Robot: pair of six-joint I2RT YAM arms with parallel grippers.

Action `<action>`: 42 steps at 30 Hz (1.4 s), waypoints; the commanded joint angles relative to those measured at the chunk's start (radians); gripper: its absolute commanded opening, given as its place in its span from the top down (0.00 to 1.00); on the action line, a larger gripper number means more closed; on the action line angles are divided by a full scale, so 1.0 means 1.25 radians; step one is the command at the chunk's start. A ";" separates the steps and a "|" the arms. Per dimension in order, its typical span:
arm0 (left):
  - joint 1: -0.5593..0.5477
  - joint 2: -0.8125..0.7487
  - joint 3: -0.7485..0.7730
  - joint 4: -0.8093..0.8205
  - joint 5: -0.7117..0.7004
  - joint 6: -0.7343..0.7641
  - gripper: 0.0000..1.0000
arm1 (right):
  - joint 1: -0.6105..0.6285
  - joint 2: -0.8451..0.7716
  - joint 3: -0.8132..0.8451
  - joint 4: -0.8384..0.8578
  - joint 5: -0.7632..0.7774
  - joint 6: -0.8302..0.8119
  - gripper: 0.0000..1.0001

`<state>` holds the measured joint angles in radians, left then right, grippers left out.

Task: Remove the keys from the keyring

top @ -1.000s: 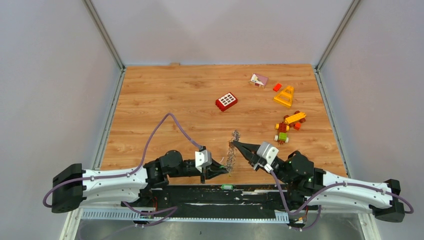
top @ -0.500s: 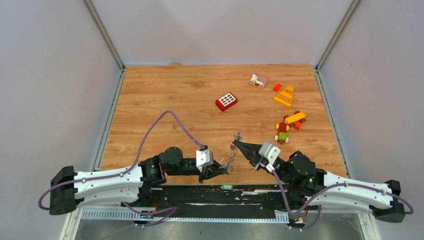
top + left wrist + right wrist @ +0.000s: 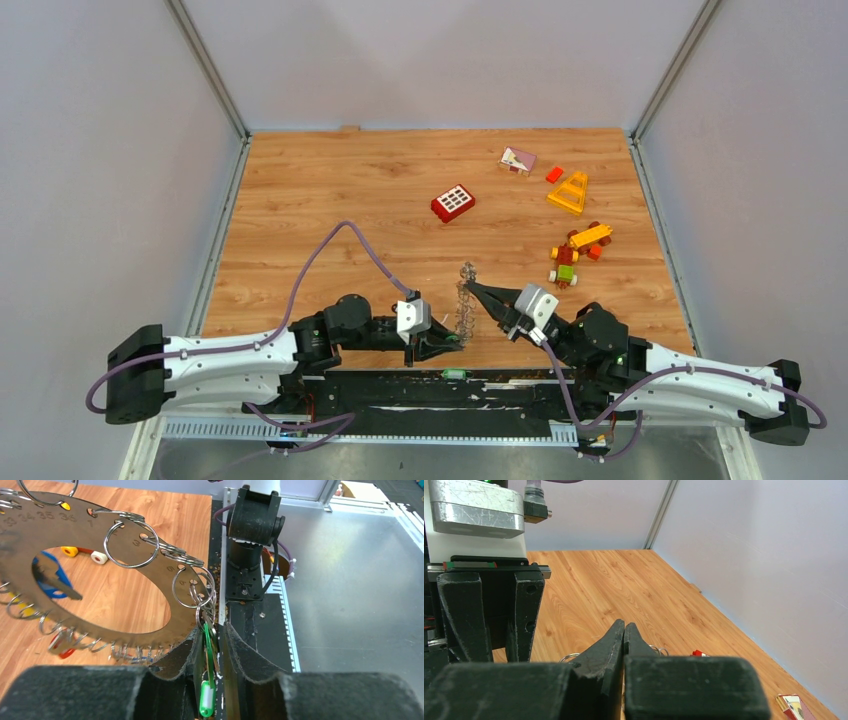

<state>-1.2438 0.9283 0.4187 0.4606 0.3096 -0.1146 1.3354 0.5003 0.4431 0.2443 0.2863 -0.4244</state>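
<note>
The keyring stands on edge between my two grippers. In the left wrist view it is a grey numbered disc fringed with split rings and keys. My right gripper is shut on its upper rim, fingers pressed together, with split rings showing past the tips. My left gripper sits at the ring's lower edge. Its jaws stand a little apart, and a key with a green tag hangs between them, touching the left finger.
Toy bricks lie farther out: a red windowed brick, a yellow triangle, a pink piece and a mixed cluster. A black strip runs along the near edge, with a green tag on it.
My left gripper has barely moved, but its jaws have parted slightly. The ring swayed a little. The right arm has held still.
</note>
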 commanded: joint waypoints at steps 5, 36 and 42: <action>-0.004 0.003 0.003 0.049 0.012 -0.013 0.70 | -0.002 -0.014 0.018 0.056 0.001 0.008 1.00; -0.004 0.028 0.022 0.054 0.003 -0.026 0.43 | -0.002 -0.007 0.016 0.067 0.000 0.007 1.00; -0.004 0.034 0.025 0.063 -0.005 -0.035 0.39 | -0.002 -0.004 0.013 0.071 0.000 0.009 1.00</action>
<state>-1.2438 0.9646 0.4187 0.4770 0.3122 -0.1406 1.3354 0.5007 0.4431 0.2447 0.2863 -0.4210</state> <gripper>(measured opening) 0.597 0.011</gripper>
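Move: The green-headed key, still on its small ring, stands edge-on between the left hand's partly open fingertips, practically at the hand point. The metal keyring disc's middle is about 4 cm ahead, 2 cm to the right and 4 cm up. Lying on the dark rail, the green label tag is about 1 cm back, 1 cm left and 20 cm below. From the right hand, the key is roughly 8 cm back, 1 cm left and 9 cm below. The green-headed key is left free as the left fingers, pointing right, spread around it from about a quarter to well over half open. Before that, the left hand waits, then sinks about 1 cm beside the disc's lower rim, its attitude nearly unchanged. The right hand holds still, shut on the disc's upper part. ##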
